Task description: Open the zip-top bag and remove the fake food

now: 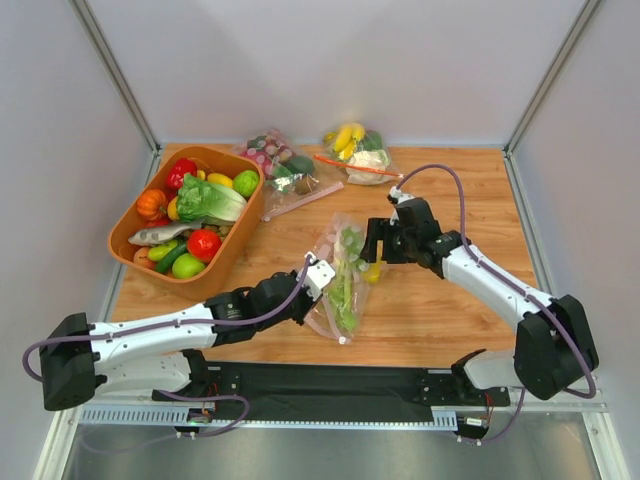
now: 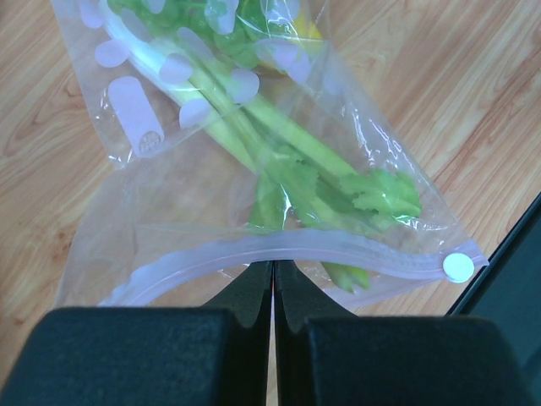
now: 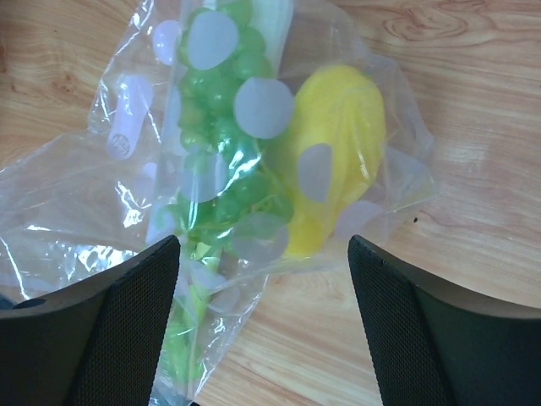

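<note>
The zip-top bag (image 1: pixel 340 285) lies in the middle of the table, clear with pale dots. Inside are the leafy stalk (image 1: pixel 344 298), the yellow lemon piece (image 1: pixel 372 272) and the green grapes (image 1: pixel 351 240). My left gripper (image 1: pixel 322 282) is at the bag's left edge. In the left wrist view it (image 2: pixel 275 264) is shut on the bag's plastic just under the pink zip strip (image 2: pixel 338 246); the stalk (image 2: pixel 287 144) shows beyond. My right gripper (image 1: pixel 373 250) is open at the bag's right side. In the right wrist view it (image 3: pixel 264 283) straddles the bag's corner below the lemon (image 3: pixel 338 152) and grapes (image 3: pixel 220 127).
An orange basket (image 1: pixel 226 262) of fake vegetables stands at the left. Two other clear bags lie at the back: one with dark grapes (image 1: pixel 277 162), one with a banana and cauliflower (image 1: pixel 356 150). A black strip (image 1: pixel 330 380) runs along the near edge.
</note>
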Tool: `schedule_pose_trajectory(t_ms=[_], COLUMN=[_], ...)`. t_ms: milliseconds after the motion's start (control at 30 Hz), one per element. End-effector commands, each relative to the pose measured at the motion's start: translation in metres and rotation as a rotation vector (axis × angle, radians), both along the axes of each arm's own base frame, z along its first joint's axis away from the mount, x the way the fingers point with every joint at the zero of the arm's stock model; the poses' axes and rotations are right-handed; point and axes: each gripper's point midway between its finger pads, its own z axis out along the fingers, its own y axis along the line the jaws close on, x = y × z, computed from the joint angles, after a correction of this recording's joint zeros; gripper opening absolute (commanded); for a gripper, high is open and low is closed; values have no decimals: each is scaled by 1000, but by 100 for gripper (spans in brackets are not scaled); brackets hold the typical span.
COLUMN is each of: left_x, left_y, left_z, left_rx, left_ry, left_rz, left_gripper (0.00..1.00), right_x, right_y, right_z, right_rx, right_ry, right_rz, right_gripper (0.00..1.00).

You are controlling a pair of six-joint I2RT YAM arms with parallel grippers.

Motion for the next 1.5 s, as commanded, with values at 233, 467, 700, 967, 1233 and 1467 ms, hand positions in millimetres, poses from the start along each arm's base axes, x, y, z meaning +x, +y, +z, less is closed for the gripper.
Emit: schedule_pose_trajectory(t_ms=[233,467,700,967,1233,1467], left_x=[-2,-2,-4,-11,-20,-23], left_y=[5,9,16,32,37,33], left_z=[-4,-6,-10,-11,-13,14], left_rx=[-10,-1,12,5,-13,-78], left_ry=[16,19,23,33,64,47], left_rz=[17,28,41,57,42,18], left_gripper=[0,0,0,0,0,0], right_x=[23,23,26,33,39,43], right_y=[26,28,15,-10,-24,-36], right_z=[-10,-27,-25,-19,-20,-25], right_rx=[138,144,134,136,173,163], right_ry=[-34,18,17,7,20,30], right_rz=[83,92,47,-37,-99,-157], right_gripper=[74,30,0,0,0,0])
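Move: The right hand hangs open over the bag's closed end; the slack film it will pinch is some 4 cm below, about 2 cm ahead and 2 cm left. The yellow fruit inside lies roughly 4 cm ahead and 2 cm right of the hand, the green grapes 4 cm ahead and 4 cm left, the celery's middle 4 cm back and 6 cm left. From the shut left hand, that film is about 14 cm ahead, 13 cm right and 7 cm lower. The right hand sinks about 3.5 cm, edging forward and left, and shuts its wide-open fingers on the film between the grapes and the yellow fruit; keeping this pinch at nearly the same height, it draws the film some 5 cm to the right and slightly forward, turning about 10 degrees clockwise. Meanwhile the left hand, fingers still shut, backs off about 4 cm left and a little back and down, away from the right hand's grip. ##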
